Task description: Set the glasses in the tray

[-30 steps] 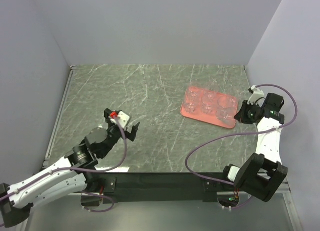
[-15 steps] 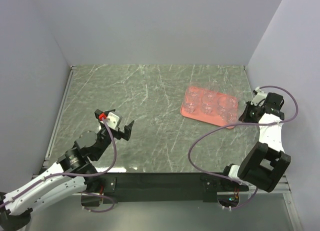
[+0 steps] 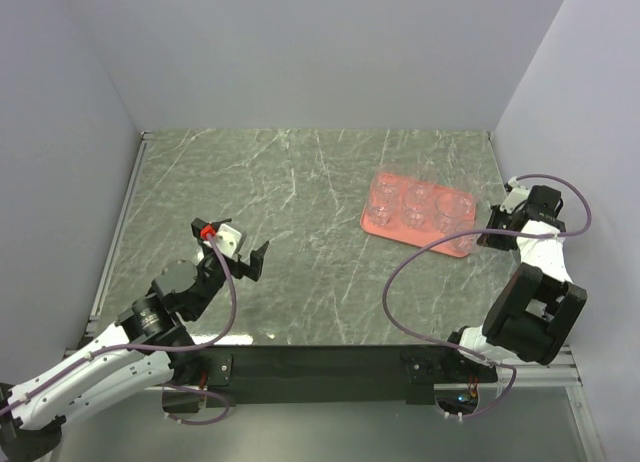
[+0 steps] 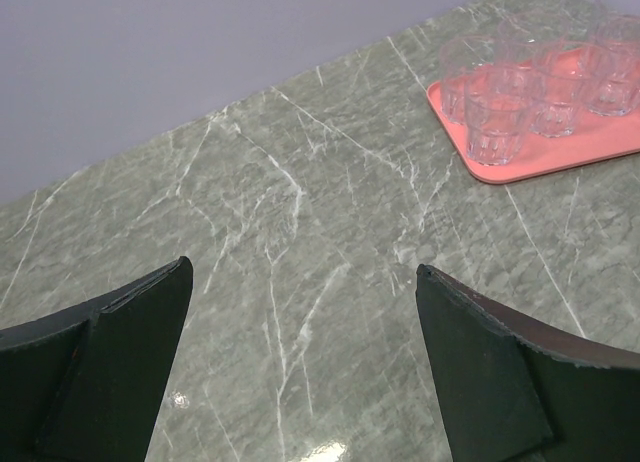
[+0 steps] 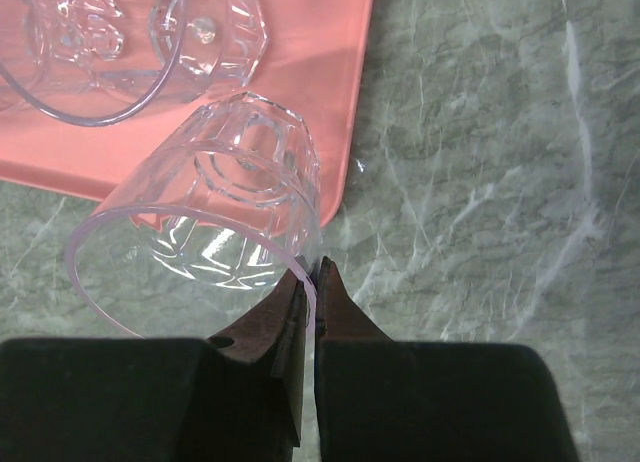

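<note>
The salmon-pink tray lies at the right of the table with several clear glasses standing in it. My right gripper sits just off the tray's right end. In the right wrist view its fingers are shut on the rim of one more glass. That glass is tilted, its base over the tray's corner and its mouth toward the camera. My left gripper hovers over the table left of centre, open and holding nothing. From there the tray and its glasses show far off.
Grey walls close in the marble table on the left, back and right. The right wall stands close behind my right wrist. A purple cable loops from the right arm over the table's near edge.
My left arm has drawn back toward the near left, its gripper still open. My right gripper has shifted slightly right, still shut on the glass, and the arm's elbow has swung.
</note>
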`<state>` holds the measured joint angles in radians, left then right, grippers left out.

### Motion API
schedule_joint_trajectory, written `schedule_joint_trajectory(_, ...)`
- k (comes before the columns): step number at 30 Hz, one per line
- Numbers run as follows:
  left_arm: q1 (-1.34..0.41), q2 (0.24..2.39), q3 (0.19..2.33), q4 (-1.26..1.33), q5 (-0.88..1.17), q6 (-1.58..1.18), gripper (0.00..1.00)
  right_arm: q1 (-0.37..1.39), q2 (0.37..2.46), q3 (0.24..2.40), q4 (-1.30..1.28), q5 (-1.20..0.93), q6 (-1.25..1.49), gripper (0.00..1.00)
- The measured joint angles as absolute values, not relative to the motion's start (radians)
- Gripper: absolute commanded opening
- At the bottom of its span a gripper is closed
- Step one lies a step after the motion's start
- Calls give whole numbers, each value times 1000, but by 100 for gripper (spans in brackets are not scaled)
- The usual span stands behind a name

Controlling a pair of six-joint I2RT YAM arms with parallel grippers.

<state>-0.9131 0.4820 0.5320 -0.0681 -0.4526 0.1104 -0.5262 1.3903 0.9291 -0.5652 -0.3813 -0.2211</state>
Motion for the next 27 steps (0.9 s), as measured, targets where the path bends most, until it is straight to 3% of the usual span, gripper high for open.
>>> schedule_joint_trajectory(27, -906, 488, 532, -68, -453, 110, 99, -526, 1326, 929, -562, -387, -236, 45)
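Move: The glass that the right fingers hold by its rim has its middle about 4 cm left of this hand, 1 cm ahead and 4 cm below, at the tray's near right corner. Two glasses already in the tray stand roughly 9 cm ahead and 7 cm left, and 8 cm ahead and 13 cm left, both some 5 cm below. From the idle left hand the held glass lies about 65 cm right, 7 cm ahead and 22 cm down. Hold the right hand still at the tray's near right corner and open the fingers from shut to about two fifths, letting go of the glass's rim. Then, still opening, lift straight up about 2 cm, with the fingertips tilting up barely 5 degrees. ##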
